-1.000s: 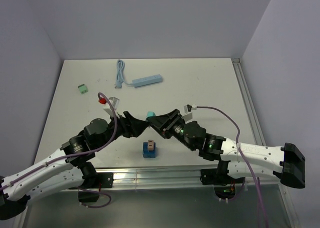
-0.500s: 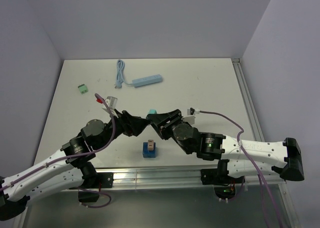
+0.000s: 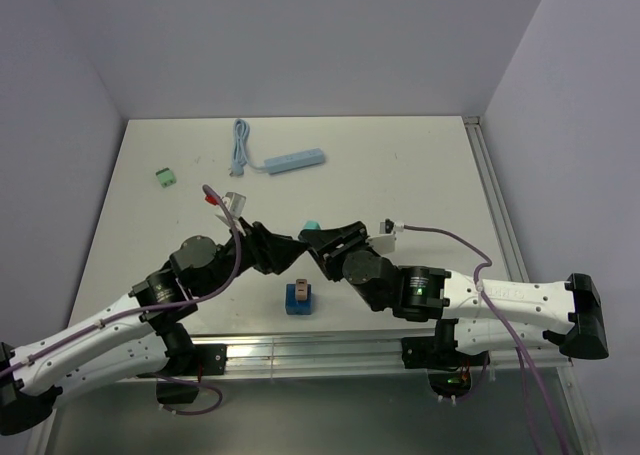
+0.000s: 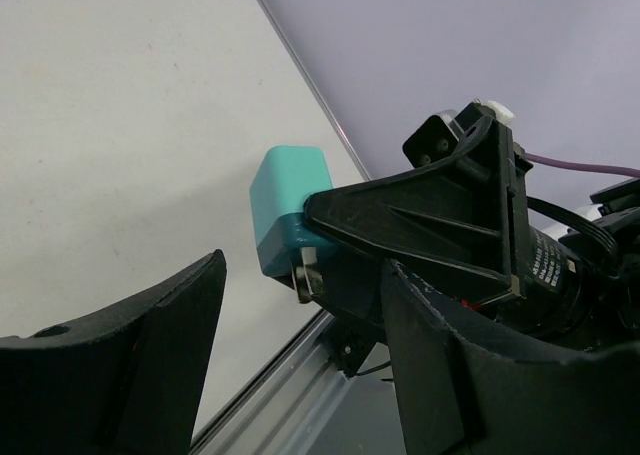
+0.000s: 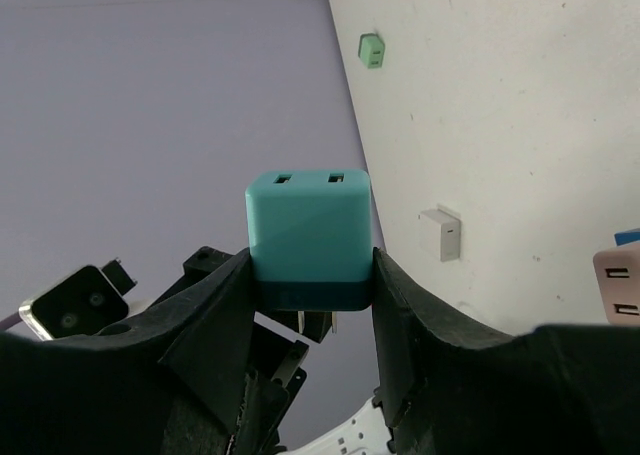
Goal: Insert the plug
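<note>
A teal plug (image 3: 311,224) with two metal prongs is held above the middle of the table, and my right gripper (image 3: 313,239) is shut on its sides. In the right wrist view the plug (image 5: 308,230) sits squarely between the fingers (image 5: 215,305) with its prongs pointing down in the picture, toward the left gripper. My left gripper (image 3: 288,251) stands open just left of it. In the left wrist view the plug (image 4: 285,210) lies ahead of the left gripper (image 4: 305,275), between the fingers and apart from them. A light blue power strip (image 3: 295,161) lies at the back.
The strip's blue cable (image 3: 240,145) is coiled to its left. A green connector (image 3: 167,177) lies at the far left and a small white adapter (image 3: 233,197) nearer the left arm. A blue and pink block (image 3: 298,297) stands near the front edge, under the grippers.
The left gripper has shifted right toward the plug and its jaws have narrowed a little. The right gripper has carried the plug slightly to the right.
</note>
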Action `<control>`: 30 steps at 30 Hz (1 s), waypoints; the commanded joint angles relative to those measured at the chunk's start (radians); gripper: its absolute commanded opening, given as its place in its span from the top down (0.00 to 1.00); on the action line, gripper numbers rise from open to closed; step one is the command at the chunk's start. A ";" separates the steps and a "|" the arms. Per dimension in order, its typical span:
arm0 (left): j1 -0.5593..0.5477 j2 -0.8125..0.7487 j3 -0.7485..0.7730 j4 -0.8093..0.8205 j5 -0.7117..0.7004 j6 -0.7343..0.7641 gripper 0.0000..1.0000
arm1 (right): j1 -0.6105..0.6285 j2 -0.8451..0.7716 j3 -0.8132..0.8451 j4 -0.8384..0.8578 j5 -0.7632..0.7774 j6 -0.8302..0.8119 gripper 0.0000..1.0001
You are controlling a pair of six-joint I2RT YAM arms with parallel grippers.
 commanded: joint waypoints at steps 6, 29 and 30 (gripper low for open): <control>-0.012 0.059 0.023 0.102 0.029 0.046 0.32 | 0.013 0.006 0.080 -0.014 0.060 -0.010 1.00; -0.012 0.032 0.056 0.069 -0.091 0.099 0.59 | 0.030 0.037 0.073 0.045 -0.038 -0.058 1.00; -0.012 0.020 0.055 0.072 -0.097 0.096 0.60 | 0.031 0.039 0.068 0.057 -0.052 -0.053 1.00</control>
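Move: The teal plug, held in the right fingertips, lies about 4 cm to the left gripper's right, 2 cm ahead and roughly 1 cm lower. From the left hand, the brown adapter stands some 20 cm below and about 3 cm back, with the blue box under it, its middle roughly 24 cm down. For the right hand, the open left fingers wait about 4 cm to the left, 1 cm back and 1 cm higher. Bring the open left gripper about 2 cm right and down to straddle the prong end of the teal plug, then close its fingers partway onto the plug while easing back up and left. Keep the right grip on the plug; after a small forward-right drift, carry it some 2 cm left and up into the left jaws. ##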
